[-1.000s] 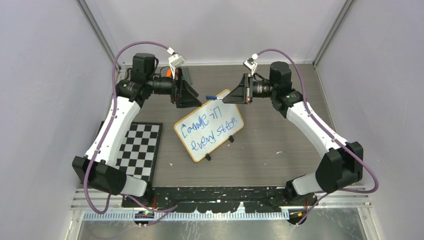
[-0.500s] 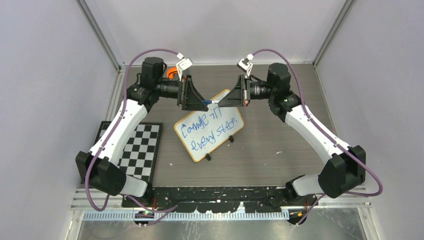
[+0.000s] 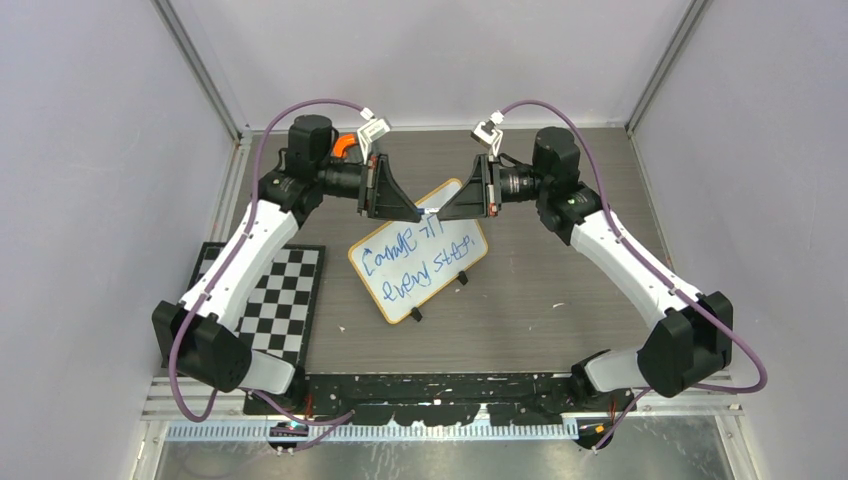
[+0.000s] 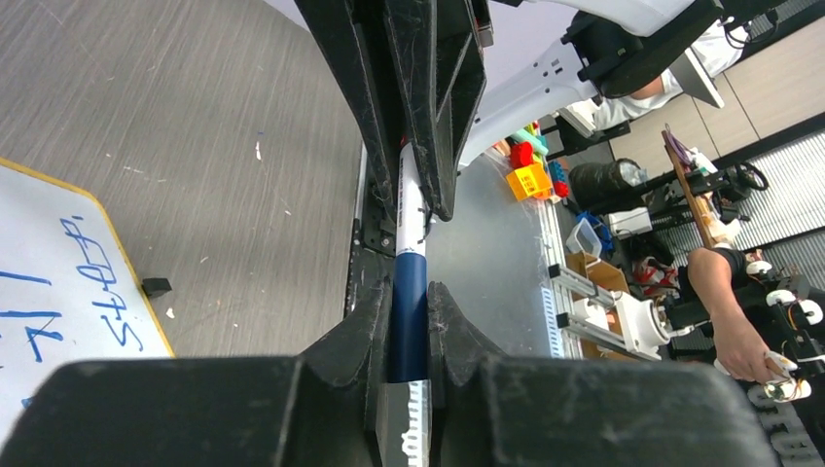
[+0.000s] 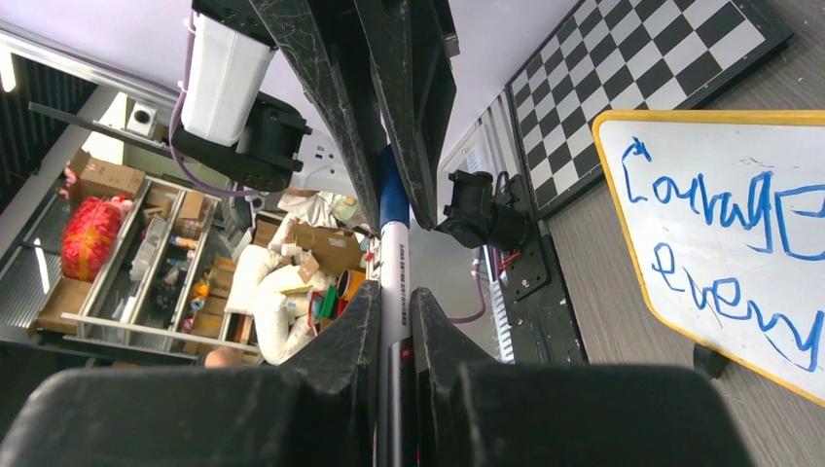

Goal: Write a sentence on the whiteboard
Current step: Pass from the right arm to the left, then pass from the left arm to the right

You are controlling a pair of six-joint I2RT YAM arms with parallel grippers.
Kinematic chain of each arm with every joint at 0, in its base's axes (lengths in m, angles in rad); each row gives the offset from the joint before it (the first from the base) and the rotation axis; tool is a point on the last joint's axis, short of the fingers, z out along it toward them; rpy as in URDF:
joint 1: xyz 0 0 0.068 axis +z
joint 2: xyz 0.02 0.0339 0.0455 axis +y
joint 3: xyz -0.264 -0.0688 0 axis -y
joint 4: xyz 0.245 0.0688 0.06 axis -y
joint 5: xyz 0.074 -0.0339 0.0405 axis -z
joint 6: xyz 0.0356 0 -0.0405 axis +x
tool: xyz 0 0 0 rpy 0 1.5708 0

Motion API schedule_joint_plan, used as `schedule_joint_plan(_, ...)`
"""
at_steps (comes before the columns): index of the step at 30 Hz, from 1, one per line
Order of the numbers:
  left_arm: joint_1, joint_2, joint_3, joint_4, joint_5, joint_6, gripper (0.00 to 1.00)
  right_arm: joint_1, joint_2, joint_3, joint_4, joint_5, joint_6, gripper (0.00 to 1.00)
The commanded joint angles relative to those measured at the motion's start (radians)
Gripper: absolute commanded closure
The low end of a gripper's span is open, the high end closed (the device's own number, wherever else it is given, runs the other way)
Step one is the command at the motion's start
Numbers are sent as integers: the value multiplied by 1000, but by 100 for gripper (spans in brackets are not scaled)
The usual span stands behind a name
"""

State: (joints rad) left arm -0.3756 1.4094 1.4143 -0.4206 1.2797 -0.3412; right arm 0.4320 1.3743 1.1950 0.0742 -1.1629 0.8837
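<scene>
The whiteboard (image 3: 420,262) lies tilted on the table, with a tan rim and black clip feet. The sentence (image 3: 412,255) is on it in blue, two slanted lines reading about "Courage in every step". My two grippers meet tip to tip above the board's far edge. The left gripper (image 3: 408,210) (image 4: 410,297) is shut on the dark blue cap (image 4: 409,321) of a marker. The right gripper (image 3: 448,208) (image 5: 394,297) is shut on the marker's white barrel (image 5: 394,282). The board also shows in the left wrist view (image 4: 49,282) and the right wrist view (image 5: 720,214).
A black-and-white checkerboard mat (image 3: 275,300) lies left of the board; it also shows in the right wrist view (image 5: 632,78). An orange object (image 3: 343,145) sits behind the left arm at the back. The black arm base rail (image 3: 440,385) runs along the near edge.
My left gripper has swung right and my right gripper a little left, so the two now meet over the board's far edge with the marker between them.
</scene>
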Motion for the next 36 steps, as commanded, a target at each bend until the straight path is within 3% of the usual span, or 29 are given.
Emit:
schedule_joint_plan(1, -48, -17, -7, 109, 21, -55, 100, 46, -11, 31, -15, 27, -38, 100)
schedule_joint_plan(17, -87, -9, -27, 150, 23, -76, 100, 100, 30, 125, -188, 46, -181, 99)
schedule_joint_plan(20, -44, -27, -34, 75, 1, -17, 100, 12, 20, 185, -374, 46, -341, 77)
schedule_joint_plan(23, -16, -40, 10, -150, -48, 185, 100, -102, 8, 281, -598, 56, -534, 49)
schedule_joint_plan(26, -16, -47, 42, -374, -106, 375, 100, -139, 21, 417, -998, 156, -853, 30)
schedule_joint_plan(28, -16, -45, 42, -410, -143, 388, 100, -136, 24, 463, -1114, 232, -984, 26)
schedule_joint_plan(32, -17, 12, 70, -467, -162, 348, 100, -79, -21, 468, -1176, 389, -1103, 25)
schedule_joint_plan(36, -16, 50, 72, -439, -118, 253, 100, 150, -55, 485, -1218, 751, -1212, 25)
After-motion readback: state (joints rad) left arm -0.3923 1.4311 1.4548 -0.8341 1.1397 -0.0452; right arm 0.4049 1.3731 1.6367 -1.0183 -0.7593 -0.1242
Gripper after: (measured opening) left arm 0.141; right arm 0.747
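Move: The marker bridges the two hands, already pinched by both: its middle is about 6 cm right of the left hand and some 1 cm left of the right hand, at nearly the same height. The left fingers hold its blue cap end, the right fingers its white body. The whiteboard's middle lies roughly 15 cm ahead of the left hand, straight ahead sideways, and about 25 cm below. The marker first drifts back about 1 cm in both grips; then the right fingers open wide and let go of its body. The right hand draws off to the right, about 7 cm in all, bowing forward and then back and sinking late, its fingers tipping some 30 degrees downward. The left hand keeps its pinch on the cap end and then sinks about 5 cm, tipping slightly down. ##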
